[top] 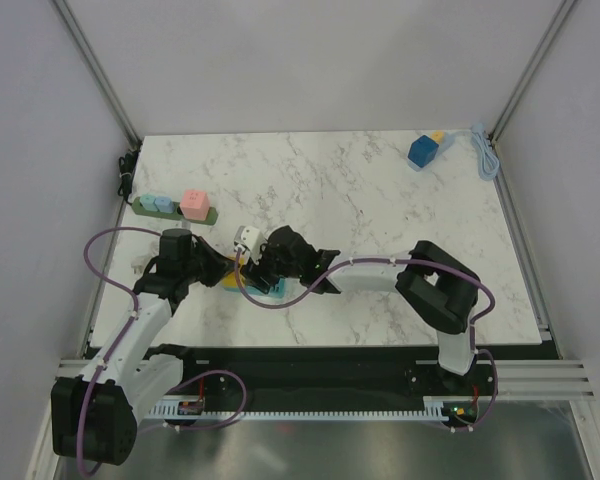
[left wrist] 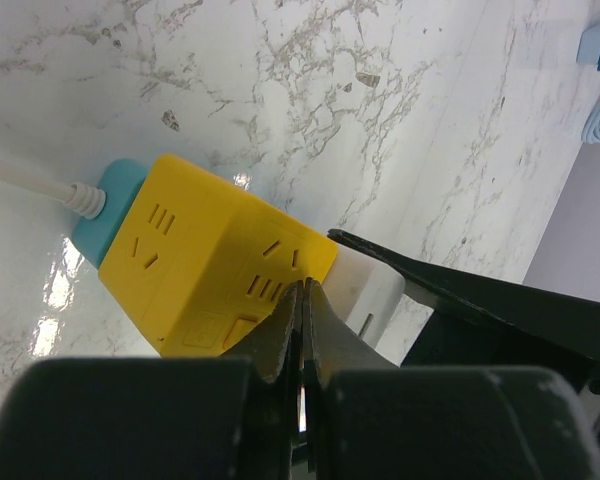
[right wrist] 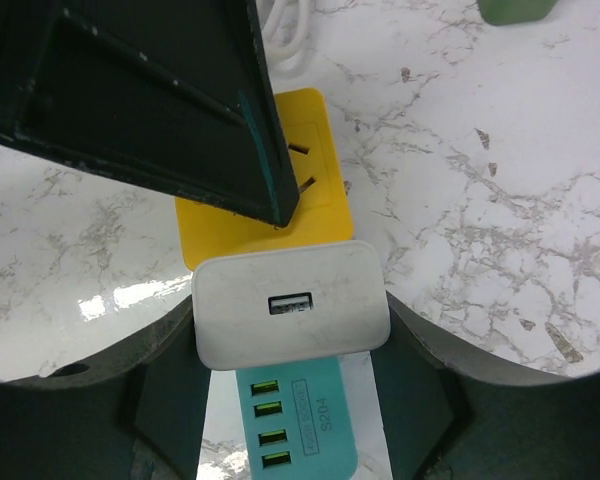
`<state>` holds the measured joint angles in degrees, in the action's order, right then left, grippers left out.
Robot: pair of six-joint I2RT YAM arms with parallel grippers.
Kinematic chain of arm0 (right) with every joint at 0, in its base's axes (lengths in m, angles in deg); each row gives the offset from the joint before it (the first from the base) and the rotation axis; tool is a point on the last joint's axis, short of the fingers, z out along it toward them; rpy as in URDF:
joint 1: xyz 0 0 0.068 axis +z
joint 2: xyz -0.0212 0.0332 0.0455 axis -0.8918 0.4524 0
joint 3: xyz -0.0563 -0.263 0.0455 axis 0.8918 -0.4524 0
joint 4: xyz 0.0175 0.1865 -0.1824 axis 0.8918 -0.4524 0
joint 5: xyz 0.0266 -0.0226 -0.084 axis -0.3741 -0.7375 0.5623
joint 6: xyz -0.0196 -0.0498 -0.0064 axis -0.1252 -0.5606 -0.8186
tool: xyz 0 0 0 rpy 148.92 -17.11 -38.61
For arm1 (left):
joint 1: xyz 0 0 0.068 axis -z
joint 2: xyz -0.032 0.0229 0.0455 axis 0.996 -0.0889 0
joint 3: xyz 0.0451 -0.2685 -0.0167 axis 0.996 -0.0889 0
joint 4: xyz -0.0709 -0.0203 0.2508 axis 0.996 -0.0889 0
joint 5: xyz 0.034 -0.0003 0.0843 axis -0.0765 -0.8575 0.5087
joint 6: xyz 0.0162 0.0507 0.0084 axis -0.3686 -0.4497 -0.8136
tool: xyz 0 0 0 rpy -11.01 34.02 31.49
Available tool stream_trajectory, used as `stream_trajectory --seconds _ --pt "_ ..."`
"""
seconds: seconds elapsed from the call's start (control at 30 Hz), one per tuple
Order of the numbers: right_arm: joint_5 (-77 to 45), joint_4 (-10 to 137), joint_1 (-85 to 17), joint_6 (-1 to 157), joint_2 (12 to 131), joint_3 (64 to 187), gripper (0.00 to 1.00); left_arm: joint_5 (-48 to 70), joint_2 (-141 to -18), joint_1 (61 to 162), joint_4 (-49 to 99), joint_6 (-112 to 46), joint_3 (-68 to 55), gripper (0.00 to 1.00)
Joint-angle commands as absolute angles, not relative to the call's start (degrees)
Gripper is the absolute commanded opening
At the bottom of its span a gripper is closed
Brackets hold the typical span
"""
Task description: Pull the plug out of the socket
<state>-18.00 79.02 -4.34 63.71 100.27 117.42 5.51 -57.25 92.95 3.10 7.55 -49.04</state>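
The socket is a yellow block [right wrist: 310, 130] joined to a teal part [right wrist: 300, 420] with several USB ports, lying on the marble table [top: 380, 200]. The plug, a white charger [right wrist: 292, 305] with one USB port, sits over the seam between yellow and teal. My right gripper [right wrist: 292, 335] is shut on it from both sides. No metal prong shows under the plug [left wrist: 365, 285]; whether the prongs are still in the slots I cannot tell. My left gripper [left wrist: 305, 292] is shut and its tips press on the yellow block [left wrist: 200, 270]. From above, both grippers [top: 223, 270] [top: 263, 258] meet at the plug [top: 245, 238].
A green power strip [top: 140, 209] carrying blue and pink plugs lies at the left edge. A blue adapter [top: 423, 150] and a light blue cable [top: 485, 152] lie at the back right corner. The socket's white cord [left wrist: 30, 175] runs off to the left.
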Motion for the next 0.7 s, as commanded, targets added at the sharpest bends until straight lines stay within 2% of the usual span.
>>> stream_trajectory --seconds 0.0,0.2,0.33,0.43,0.47,0.53,0.57,0.67 --pt "-13.9 83.4 -3.8 65.7 93.3 119.5 0.00 10.0 -59.7 93.2 -9.5 4.8 -53.2 0.02" --pt "0.3 65.7 -6.7 77.3 86.4 119.2 0.00 10.0 -56.3 93.2 -9.1 3.5 -52.2 0.02" --pt "2.4 52.0 -12.6 86.4 82.4 117.4 0.00 7.9 -53.5 93.2 -8.4 2.2 -51.1 0.03" --pt "0.6 43.2 -19.7 92.9 80.3 115.4 0.00 5.6 -51.5 93.2 -8.0 1.7 -49.9 0.17" --pt "-0.1 39.2 -23.5 93.9 79.8 114.9 0.00 4.3 -51.0 93.2 -7.5 1.2 -49.6 0.29" --pt "-2.4 35.2 -27.3 96.2 78.8 114.1 0.00 2.8 -49.7 93.2 -7.3 0.3 -48.3 0.38" --pt "-3.7 31.8 -28.9 96.4 78.6 114.0 0.00 2.1 -49.2 93.2 -7.1 -0.3 -47.9 0.47" --pt "-4.8 26.4 -33.2 95.3 78.4 114.0 0.01 -1.6 -48.1 93.2 -5.8 -1.8 -46.7 0.57"
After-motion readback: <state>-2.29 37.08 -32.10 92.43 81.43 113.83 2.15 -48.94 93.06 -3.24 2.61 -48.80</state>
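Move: The right hand already holds the white plug; the yellow block is about 4 cm to its left, 1 cm back and 4 cm below, the teal socket strip some 2 cm back, 1 cm right and 6 cm below. The open table it heads for is about 27 cm right, 8 cm ahead. The left hand's shut fingertips are at the yellow block, its middle about 2 cm left and 3 cm below; the plug is about 3 cm to their right, level fore and aft. Right lifts the held plug 7 cm, sweeps it 27 cm right, sinking; left opens, backs off yellow block. ##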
